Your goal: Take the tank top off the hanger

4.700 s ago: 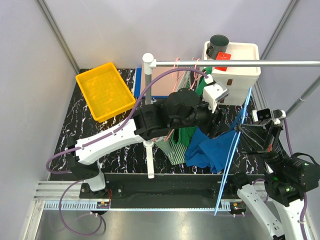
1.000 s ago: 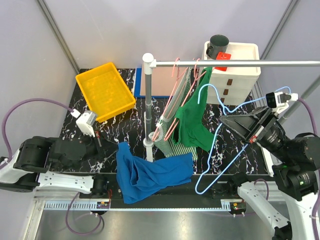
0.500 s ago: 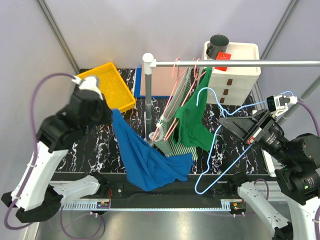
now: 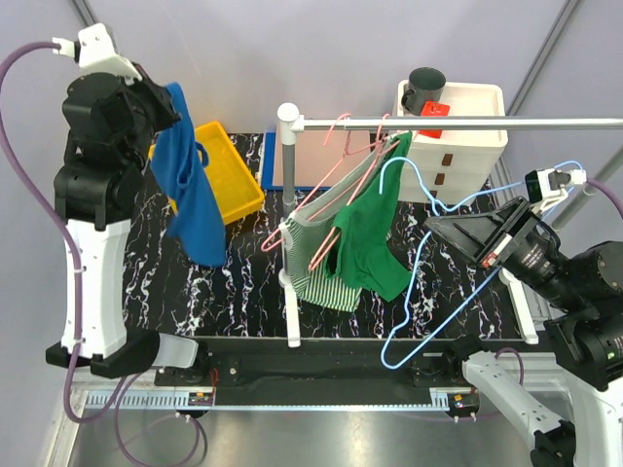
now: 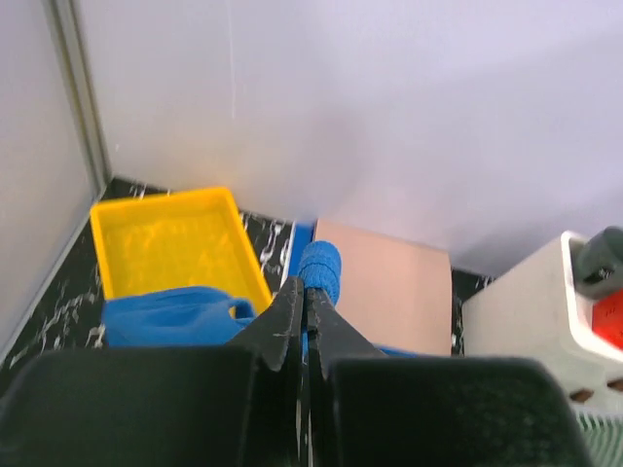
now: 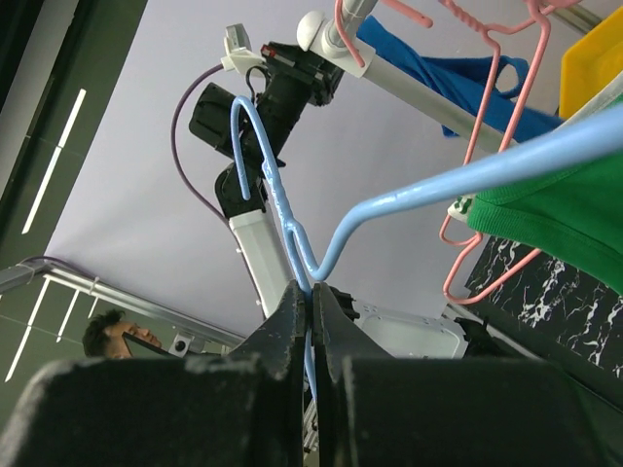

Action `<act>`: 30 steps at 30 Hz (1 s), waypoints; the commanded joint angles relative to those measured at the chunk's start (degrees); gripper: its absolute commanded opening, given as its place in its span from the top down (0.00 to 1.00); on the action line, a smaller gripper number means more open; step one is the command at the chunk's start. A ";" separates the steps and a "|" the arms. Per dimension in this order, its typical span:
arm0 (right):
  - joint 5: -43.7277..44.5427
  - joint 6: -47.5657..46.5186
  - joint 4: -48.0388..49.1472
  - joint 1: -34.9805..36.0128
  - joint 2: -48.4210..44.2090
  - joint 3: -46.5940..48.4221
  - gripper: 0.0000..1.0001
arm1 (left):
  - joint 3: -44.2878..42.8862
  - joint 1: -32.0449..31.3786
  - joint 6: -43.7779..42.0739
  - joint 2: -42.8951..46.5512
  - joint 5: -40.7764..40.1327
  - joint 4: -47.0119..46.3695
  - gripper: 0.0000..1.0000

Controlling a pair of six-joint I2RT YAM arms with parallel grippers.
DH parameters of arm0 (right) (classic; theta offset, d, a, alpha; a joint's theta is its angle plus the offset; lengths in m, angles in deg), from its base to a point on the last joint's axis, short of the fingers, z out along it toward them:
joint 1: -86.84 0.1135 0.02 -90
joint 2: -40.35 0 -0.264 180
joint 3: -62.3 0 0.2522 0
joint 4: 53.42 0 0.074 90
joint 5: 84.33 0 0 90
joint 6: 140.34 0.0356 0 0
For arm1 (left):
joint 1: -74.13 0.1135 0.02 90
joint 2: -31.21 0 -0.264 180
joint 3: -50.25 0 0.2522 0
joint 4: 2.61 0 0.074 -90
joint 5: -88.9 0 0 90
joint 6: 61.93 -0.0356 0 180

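The blue tank top [image 4: 191, 195] hangs free in the air at the far left, off the hanger, with my raised left gripper [image 4: 165, 101] shut on a bunched fold of it. In the left wrist view that fold [image 5: 321, 269] sticks out past the shut left gripper [image 5: 305, 292], and more blue cloth [image 5: 165, 317] droops over the tray. The bare light-blue wire hanger [image 4: 401, 164] is held at the right, my right gripper [image 4: 433, 230] shut on its neck. The right wrist view shows the right gripper [image 6: 311, 292] pinching the hanger wire [image 6: 280, 206].
A rail [image 4: 467, 123] on a white post [image 4: 289, 224] carries pink hangers [image 4: 343, 136] with a green garment [image 4: 368, 243] and a striped one [image 4: 316, 280]. A yellow tray [image 4: 230, 181] lies back left. White drawers [image 4: 469, 148] with a black cup [image 4: 425, 86] stand back right.
My left arm has swung up and to the left, lifting the blue tank top from the table's front edge to high beside the yellow tray. The right arm holds the hanger almost still.
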 commanded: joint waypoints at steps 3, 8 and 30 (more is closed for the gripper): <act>-0.47 -4.17 -2.88 0.30 1.44 3.27 1.00 | -8.44 8.57 0.45 -5.26 9.89 -18.77 1.00; 0.23 -8.30 -7.45 0.30 3.37 8.10 1.00 | -8.89 18.69 11.93 -10.36 23.76 -28.52 1.00; 7.43 -14.28 -11.24 0.21 4.69 10.31 1.00 | -19.98 30.04 28.33 -27.86 39.51 -44.09 1.00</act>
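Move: The blue tank top hangs from the left gripper. The yellow tray it is bound for lies about 16 cm ahead of that hand, 5 cm to its left and 50 cm below. The rack's white corner is level with the hand and about 20 cm to its right, 2 cm back; the pink board lies on the table about 20 cm ahead and 28 cm right. From the right hand, the tray is some 39 cm ahead, 50 cm left, 50 cm down. Forward about 15 cm, also leftward and upward by some 8 or 9 cm each, the left hand swings the tank top out over the tray, dipping slightly late in the swing before rising again. Its shut fingers keep pinching the cloth while the wrist tips up and rolls left side down, each some 20 degrees. The right hand keeps hold of the empty blue hanger, nearly in place. ##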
